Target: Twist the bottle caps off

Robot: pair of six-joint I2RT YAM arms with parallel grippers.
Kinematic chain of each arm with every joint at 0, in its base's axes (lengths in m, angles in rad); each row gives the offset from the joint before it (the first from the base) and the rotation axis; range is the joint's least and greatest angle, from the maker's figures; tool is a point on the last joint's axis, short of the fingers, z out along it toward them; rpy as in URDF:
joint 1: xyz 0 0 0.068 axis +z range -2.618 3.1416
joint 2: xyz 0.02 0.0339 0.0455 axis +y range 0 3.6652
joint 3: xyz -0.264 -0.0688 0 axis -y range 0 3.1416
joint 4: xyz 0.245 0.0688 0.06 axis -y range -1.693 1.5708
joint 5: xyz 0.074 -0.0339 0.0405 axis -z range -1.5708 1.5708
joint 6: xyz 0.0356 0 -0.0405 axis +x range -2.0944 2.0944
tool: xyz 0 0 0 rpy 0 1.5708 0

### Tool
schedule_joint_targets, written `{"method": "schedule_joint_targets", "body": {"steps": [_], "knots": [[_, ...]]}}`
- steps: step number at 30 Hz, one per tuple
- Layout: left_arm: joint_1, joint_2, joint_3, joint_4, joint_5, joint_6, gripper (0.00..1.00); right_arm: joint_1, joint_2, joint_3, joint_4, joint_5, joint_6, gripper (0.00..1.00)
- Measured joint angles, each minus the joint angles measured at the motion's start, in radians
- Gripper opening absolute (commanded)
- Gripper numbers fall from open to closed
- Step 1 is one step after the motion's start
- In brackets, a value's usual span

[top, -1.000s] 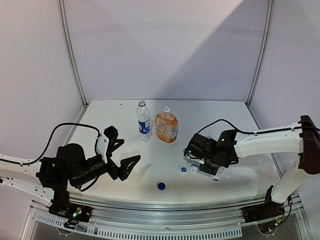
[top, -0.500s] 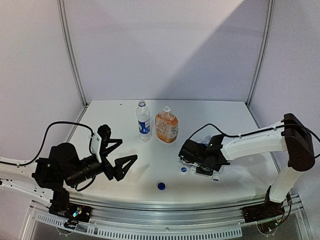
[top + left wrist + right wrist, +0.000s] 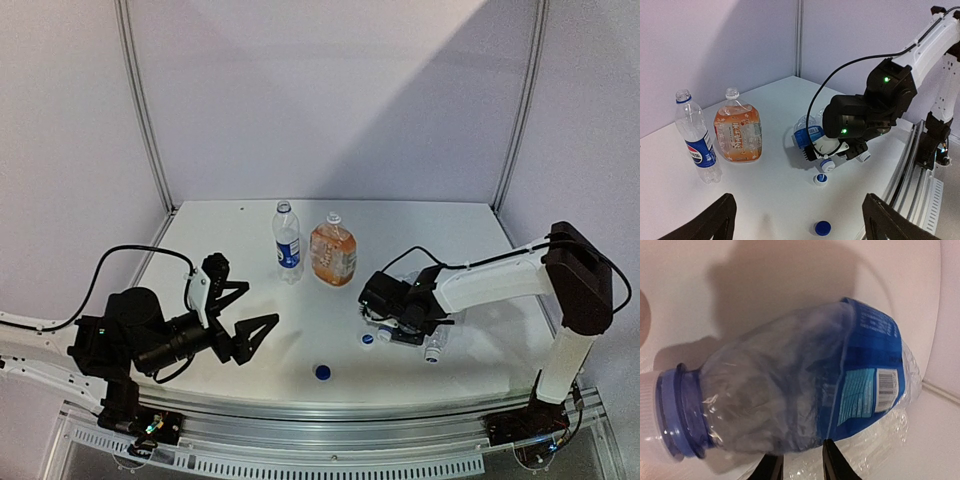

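Observation:
Two bottles stand at the back: the Pepsi-labelled one [image 3: 287,240] [image 3: 696,140] and the squat orange one [image 3: 332,253] [image 3: 738,132], both with bare necks. A blue-labelled clear bottle [image 3: 805,385] [image 3: 807,135] lies on its side with its white cap [image 3: 646,412] [image 3: 826,165] on. My right gripper [image 3: 388,322] [image 3: 800,452] is low over it, fingers a narrow gap apart at its lower edge, crumpled clear plastic behind them. A plain clear bottle [image 3: 435,346] lies beside it. Two loose caps lie in front: blue [image 3: 322,372] [image 3: 822,228] and white-rimmed [image 3: 368,339] [image 3: 820,178]. My left gripper [image 3: 250,308] [image 3: 800,220] hangs open and empty.
The white table [image 3: 240,230] is walled on three sides, with a metal rail [image 3: 330,440] along its near edge. The right arm's black cable [image 3: 840,75] loops above the lying bottles.
My right gripper has slid a little left over the lying bottles and its fingers have drawn closer together. The left arm has barely shifted and stays open.

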Motion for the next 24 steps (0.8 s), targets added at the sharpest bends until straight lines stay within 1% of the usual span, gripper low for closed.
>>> {"method": "schedule_joint_targets", "body": {"steps": [2,4,7,12,16,20,24], "knots": [[0.0,0.0,0.0,0.0,0.002,0.0,0.89,-0.002,0.016,0.003,0.016,-0.006,-0.01,0.18],[0.0,-0.001,0.0,0.0,0.002,0.0,0.89,-0.005,0.038,0.006,0.038,-0.013,-0.02,0.08],[0.0,-0.007,-0.002,0.001,0.002,0.0,0.89,-0.011,0.064,0.006,0.061,-0.011,-0.036,0.0],[0.0,-0.006,-0.003,0.001,0.001,0.001,0.89,-0.017,0.069,0.011,0.079,0.004,-0.04,0.0],[0.0,-0.001,-0.003,0.002,-0.001,0.001,0.89,-0.002,0.056,0.011,0.061,0.021,-0.016,0.0],[0.0,0.012,-0.003,0.005,-0.003,0.004,0.89,0.037,-0.024,0.011,0.014,0.026,0.027,0.0],[0.0,0.019,-0.003,0.008,-0.014,0.012,0.89,0.082,-0.144,0.027,-0.035,0.01,0.084,0.0]]}}
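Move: The blue-labelled bottle lies almost right under the right hand, about 1 cm ahead, 2 cm left and 2 cm below. A clear bottle lies some 6 cm to the right of it and 2 cm farther back; the loose white cap is about 8 cm back and 8 cm left of the hand, on the table. From the left hand the blue-labelled bottle is roughly 12 cm ahead, 25 cm right and 22 cm below. Right fingers sink 2 cm, pinch the blue-labelled bottle nearly shut, then lift 7 cm, drifting back and left. ##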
